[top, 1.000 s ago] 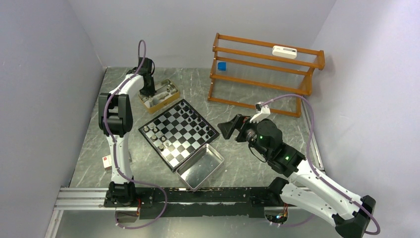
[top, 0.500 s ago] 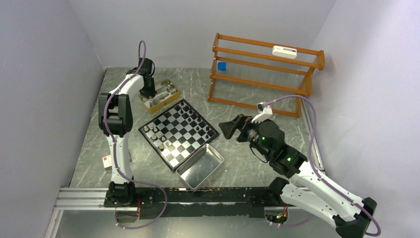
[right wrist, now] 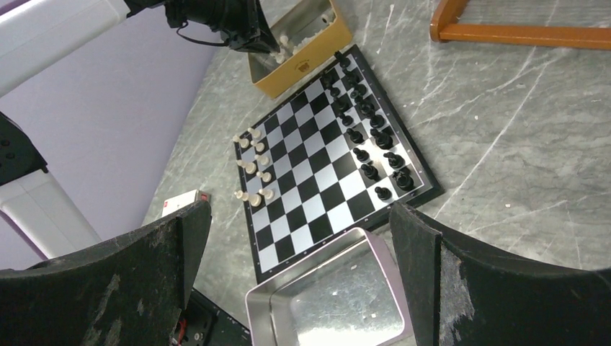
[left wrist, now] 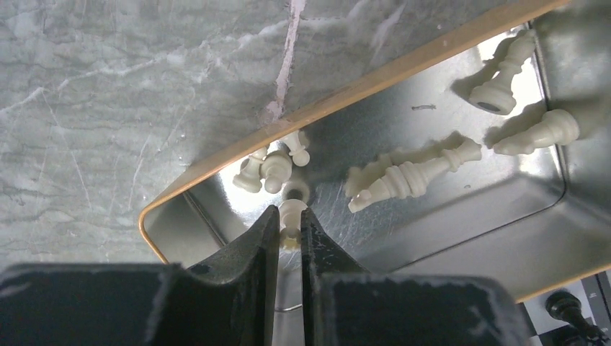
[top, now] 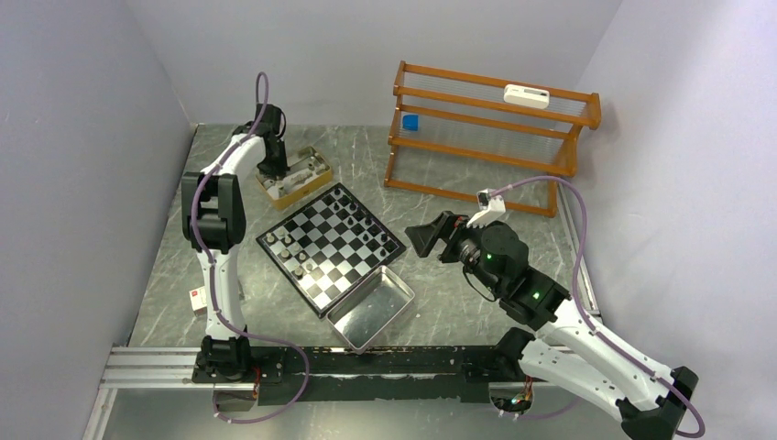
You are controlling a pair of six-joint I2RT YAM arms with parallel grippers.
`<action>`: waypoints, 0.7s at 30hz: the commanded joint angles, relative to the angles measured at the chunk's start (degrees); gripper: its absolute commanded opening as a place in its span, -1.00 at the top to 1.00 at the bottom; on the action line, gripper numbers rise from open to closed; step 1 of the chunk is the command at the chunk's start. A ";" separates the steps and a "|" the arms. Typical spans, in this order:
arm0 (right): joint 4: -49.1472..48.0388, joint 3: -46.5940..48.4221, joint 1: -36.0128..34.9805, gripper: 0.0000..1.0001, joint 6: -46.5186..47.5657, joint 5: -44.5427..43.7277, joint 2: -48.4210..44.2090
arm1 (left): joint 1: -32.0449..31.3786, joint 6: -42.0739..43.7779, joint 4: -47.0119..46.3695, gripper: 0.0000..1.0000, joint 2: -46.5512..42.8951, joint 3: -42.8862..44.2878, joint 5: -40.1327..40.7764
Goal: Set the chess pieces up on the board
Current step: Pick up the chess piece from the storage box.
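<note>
My left gripper (left wrist: 290, 213) is down inside the gold-coloured box (left wrist: 346, 97) and shut on a small cream chess piece (left wrist: 291, 225), pinched between its fingertips. More cream pieces lie loose in the box: a cluster (left wrist: 270, 166) just ahead and longer ones (left wrist: 411, 173) to the right. The board (top: 330, 246) has black pieces (right wrist: 367, 137) along its far-right side and several cream pieces (right wrist: 253, 169) on its left side. My right gripper (top: 426, 240) hovers right of the board, open and empty.
A shiny metal tray (top: 371, 309) sits empty against the board's near corner. A wooden rack (top: 486, 137) stands at the back right. A small white-and-red box (top: 198, 298) lies near the left arm's base. Purple walls close in the left and right sides.
The right arm has drifted slightly to the right, its gripper still open. The left gripper stays in the gold box with hardly any visible movement.
</note>
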State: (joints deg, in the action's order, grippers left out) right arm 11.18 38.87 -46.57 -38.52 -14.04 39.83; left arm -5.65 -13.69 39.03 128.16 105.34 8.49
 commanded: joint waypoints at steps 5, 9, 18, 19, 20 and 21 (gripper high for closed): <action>1.06 1.14 -0.06 -1.00 0.38 -1.54 -1.13 | 0.38 0.60 5.09 0.70 -5.03 3.61 -4.86; 2.80 1.93 -0.10 -1.00 0.53 -2.22 -2.20 | -0.24 1.00 7.21 0.71 -8.59 1.97 -6.57; 7.57 3.49 -0.09 -1.00 0.77 -4.29 -4.47 | -3.11 1.99 9.68 0.70 -21.44 -8.02 -7.96; 8.14 3.69 -0.10 -1.00 1.08 -4.76 -4.96 | -3.60 2.09 10.12 0.70 -22.97 -9.10 -7.96; 8.73 4.01 -0.10 -1.00 1.20 -5.27 -5.45 | -4.15 2.31 10.57 0.71 -24.44 -10.26 -7.96; 9.29 4.30 -0.10 -1.00 1.45 -5.80 -5.94 | -4.84 2.38 11.00 0.71 -25.92 -11.78 -7.96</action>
State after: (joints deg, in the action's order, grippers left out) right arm 17.69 40.69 -46.59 -38.30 -16.47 36.03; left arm -8.34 -12.67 46.63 107.24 97.58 2.35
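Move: A white chess piece is already pinched in my left fingers, low in the left end of the storage box. The white pieces' side of the chessboard, where it goes, lies about 20 cm back and 4 cm to the right, nearly level. The board's middle is about 19 cm back and 14 cm right; the white pieces lying in the box are some 2 cm ahead and 6 cm right. From my right hand, the board's white side lies about 31 cm left, 9 cm ahead and 22 cm below. I lift the held piece up out of the storage box with my left hand, about 11 cm. The rise starts slowly, then quickens as I swing back some 6 cm and slightly right towards the chessboard, fingers keeping their pinch. My empty right hand, still wide open, drifts about 2 cm to its right. ##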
